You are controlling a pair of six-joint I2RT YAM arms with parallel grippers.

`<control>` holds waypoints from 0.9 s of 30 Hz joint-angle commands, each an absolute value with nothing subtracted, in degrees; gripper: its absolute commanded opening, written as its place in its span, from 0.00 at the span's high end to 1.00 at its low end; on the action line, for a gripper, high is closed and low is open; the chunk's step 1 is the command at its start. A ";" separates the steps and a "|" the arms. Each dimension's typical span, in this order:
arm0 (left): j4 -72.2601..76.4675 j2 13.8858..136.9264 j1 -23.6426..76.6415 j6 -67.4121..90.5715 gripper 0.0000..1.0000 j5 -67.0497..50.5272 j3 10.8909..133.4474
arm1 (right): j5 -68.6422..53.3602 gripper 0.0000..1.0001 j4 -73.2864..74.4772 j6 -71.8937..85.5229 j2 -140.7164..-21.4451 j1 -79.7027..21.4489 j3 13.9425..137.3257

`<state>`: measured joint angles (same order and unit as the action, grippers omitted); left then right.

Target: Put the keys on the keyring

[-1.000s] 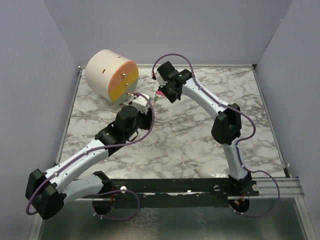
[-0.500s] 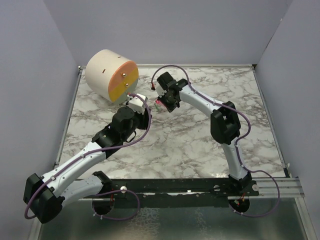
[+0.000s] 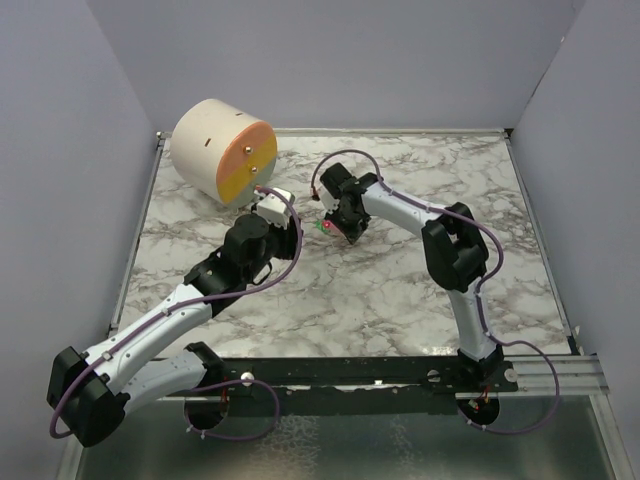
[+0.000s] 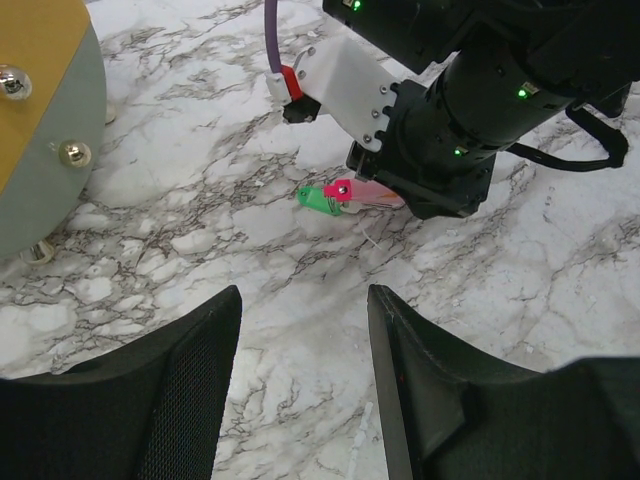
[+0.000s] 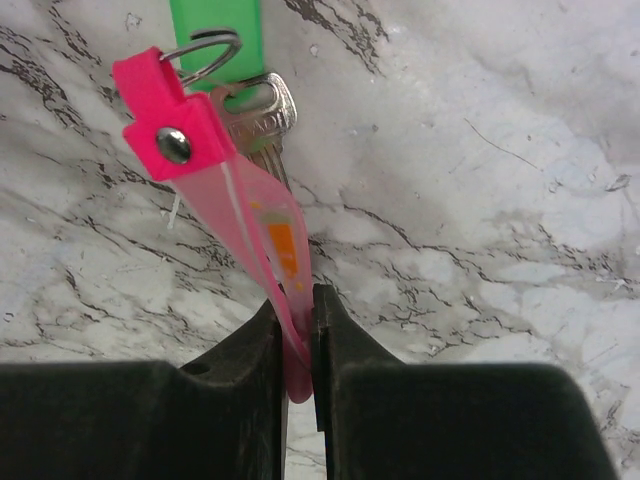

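My right gripper (image 5: pixel 297 300) is shut on the lower end of the keyring's pink strip tag (image 5: pixel 200 150). The thin silvery ring (image 5: pixel 205 50) hangs at the tag's far end, low over the marble. It overlaps the green key piece (image 5: pixel 215 25), and a silver key head (image 5: pixel 265 115) shows behind the tag; whether they are threaded on, I cannot tell. In the left wrist view the green piece (image 4: pixel 315 197) and pink tag (image 4: pixel 345 190) jut from the right gripper (image 4: pixel 395 200). My left gripper (image 4: pixel 303 295) stands open and empty, a little short of them. From above, the keyring (image 3: pixel 326 227) lies between both grippers.
A cream cylinder with an orange and yellow face and metal studs (image 3: pixel 222 150) rests at the back left, close to the left wrist (image 3: pixel 275 205). Grey walls enclose the marble table (image 3: pixel 400 290) on three sides.
The right gripper has carried the keyring down and toward the near side. The left arm shifted slightly early on, then held still.
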<state>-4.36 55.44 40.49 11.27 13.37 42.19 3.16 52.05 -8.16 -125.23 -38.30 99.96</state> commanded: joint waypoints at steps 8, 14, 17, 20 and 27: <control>-2.54 54.41 39.99 11.82 0.44 14.99 41.21 | 6.35 0.99 47.14 -7.47 -117.45 -38.21 98.43; -2.98 52.51 39.90 12.04 0.44 15.83 41.32 | 2.25 0.99 43.68 -9.60 -116.43 -38.26 102.63; -3.50 51.59 39.82 11.89 0.44 16.27 41.30 | -0.42 0.99 42.67 -10.11 -117.20 -38.57 105.64; -4.01 51.26 39.77 11.71 0.44 16.65 41.31 | 0.81 0.99 44.68 -9.51 -119.79 -38.54 109.31; -3.96 51.58 39.55 11.60 0.44 16.49 41.05 | 4.31 0.99 49.22 -6.13 -124.09 -37.22 109.21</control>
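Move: The right hand already pinches the free end of the pink keyring strap, just above the table. From this hand, the ring end lies some 5 cm left and 2 cm ahead, and the green key on the marble about 6 cm left, 3 cm ahead and 3 cm below. The drum of drawers stands roughly 28 cm left and 16 cm ahead. The green key lies about 11 cm ahead of the idle left hand, 7 cm to its right and 21 cm below. Still pinching the strap end, the right hand hoists the keyring off the table: nearly straight up at first, then climbing faster while swinging forward and left towards the drum, about 10 cm up altogether. Its fingertips tilt some 20 degrees out to forward and left, the grip staying shut. ##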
